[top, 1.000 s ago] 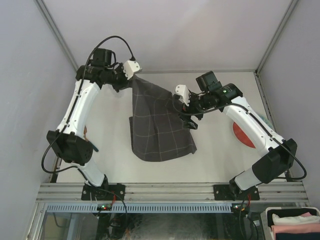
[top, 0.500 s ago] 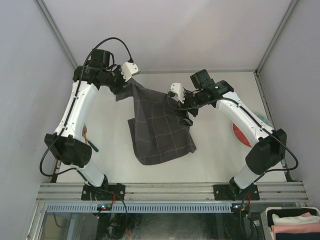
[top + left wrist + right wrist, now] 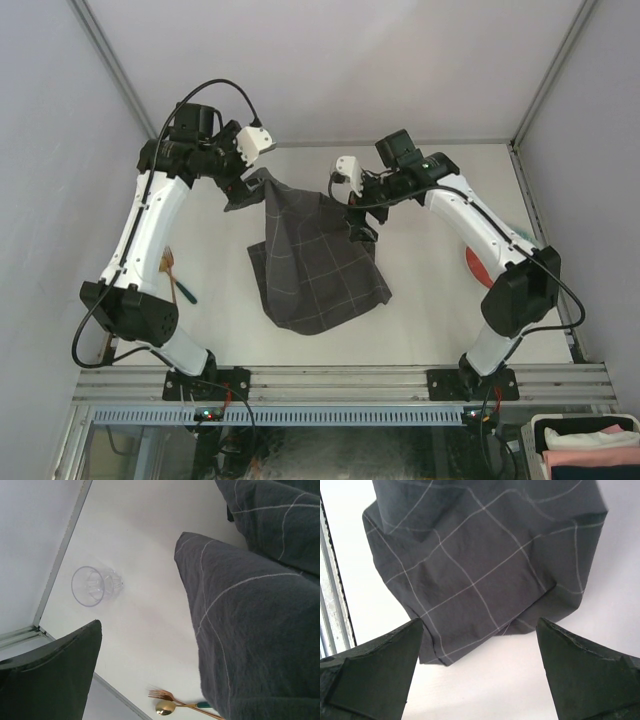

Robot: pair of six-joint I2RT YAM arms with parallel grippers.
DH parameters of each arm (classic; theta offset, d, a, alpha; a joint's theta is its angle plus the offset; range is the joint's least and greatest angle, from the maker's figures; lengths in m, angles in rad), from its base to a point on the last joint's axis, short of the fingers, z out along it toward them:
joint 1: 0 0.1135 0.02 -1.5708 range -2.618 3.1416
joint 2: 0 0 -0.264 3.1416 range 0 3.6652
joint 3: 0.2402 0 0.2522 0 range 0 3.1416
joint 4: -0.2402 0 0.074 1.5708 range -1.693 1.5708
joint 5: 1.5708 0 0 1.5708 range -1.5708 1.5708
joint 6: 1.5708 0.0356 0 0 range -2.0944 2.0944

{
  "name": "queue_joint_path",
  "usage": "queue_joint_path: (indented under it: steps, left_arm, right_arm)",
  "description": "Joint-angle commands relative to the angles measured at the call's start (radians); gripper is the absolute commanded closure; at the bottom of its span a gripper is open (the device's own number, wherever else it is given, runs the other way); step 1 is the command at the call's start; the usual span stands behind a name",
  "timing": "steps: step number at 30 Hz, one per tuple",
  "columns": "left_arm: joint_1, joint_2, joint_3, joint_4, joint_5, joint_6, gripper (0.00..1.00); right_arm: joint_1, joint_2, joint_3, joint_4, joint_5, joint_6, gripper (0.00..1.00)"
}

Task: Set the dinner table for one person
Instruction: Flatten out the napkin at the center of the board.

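Note:
The dinner table [image 3: 430, 310] is an off-white top with grey rails. A dark grey checked cloth [image 3: 315, 255] lies rumpled on its middle, one corner reaching back left. My left gripper [image 3: 243, 185] hovers at that corner, open. In the left wrist view the left gripper [image 3: 160, 630] shows one dark finger [image 3: 55, 675] at the left, while a fold of the cloth [image 3: 250, 630] hides the other. My right gripper [image 3: 360, 222] is at the cloth's back right edge, open. In its own view, the right gripper [image 3: 479, 622] holds nothing and the cloth [image 3: 485, 560] lies beyond it.
A red plate [image 3: 480, 268] lies at the right, partly under the right arm. A gold fork and spoon [image 3: 175, 280] lie by the left rail, seen too as fork and spoon [image 3: 175, 705]. A clear glass [image 3: 95, 584] stands near the corner rail. A bin of folded cloths [image 3: 585, 445] sits off the table.
My left gripper has opened and let go of the cloth's corner, which has sagged down and left. Both arms have moved a little to the left.

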Motion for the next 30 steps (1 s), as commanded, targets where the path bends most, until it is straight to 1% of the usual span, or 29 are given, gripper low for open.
queue_joint_path:
  steps: [1,5,10,15,17,22,26,30]
  left_arm:
    - [-0.008,-0.013,-0.001,0.023,-0.006,-0.028,0.00]
    - [-0.009,-0.013,-0.037,0.023,-0.016,-0.031,0.00]
    - [-0.018,0.000,-0.060,0.026,-0.032,-0.029,0.00]
    - [-0.021,0.010,-0.066,0.028,-0.034,-0.027,0.00]
    - [-0.021,0.015,-0.059,0.029,-0.030,-0.034,0.00]
    - [-0.028,0.024,-0.043,0.032,-0.020,-0.059,0.00]
    - [-0.027,0.034,-0.057,0.051,-0.033,-0.064,0.00]
    - [-0.030,0.053,-0.027,0.060,-0.028,-0.101,0.00]
  right_arm:
    - [-0.003,0.042,0.105,0.044,-0.089,-0.003,0.05]
    - [0.022,0.119,0.232,0.050,-0.120,0.011,0.04]
    - [0.038,0.234,0.409,0.060,-0.120,0.003,0.03]
    - [0.049,0.342,0.572,0.093,-0.148,0.070,0.01]
    - [0.063,0.370,0.599,0.115,-0.151,0.087,0.01]
    - [0.093,0.404,0.598,0.193,-0.170,0.136,0.02]
    - [0.120,0.419,0.610,0.202,-0.177,0.139,0.02]
    - [0.130,0.431,0.601,0.203,-0.193,0.153,0.03]
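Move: The napkin's raised fold, draped at the left hand's open fingers, is about 17 cm to the right hand's left and 7 cm ahead, near its height. From that hand, the napkin's spread part lies some 8 cm back and 8 cm left, about 19 cm below, and the glass roughly 28 cm left, 11 cm ahead and 17 cm below. From the left hand the raised fold is some 4 cm right, 1 cm back and 2 cm below. The right hand, fingers staying wide open, sweeps about 13 cm left and some 7 cm forward towards the napkin's raised fold, rising about 5 cm on the way before easing slightly down and back, while its down-left-pointing fingers tilt up by roughly 15 degrees. Meanwhile the left hand, also still open with the cloth hanging over its fingers, sinks about 4 cm nearly in place, and the right fingers end close beside the fold, with contact not clearly seen. ##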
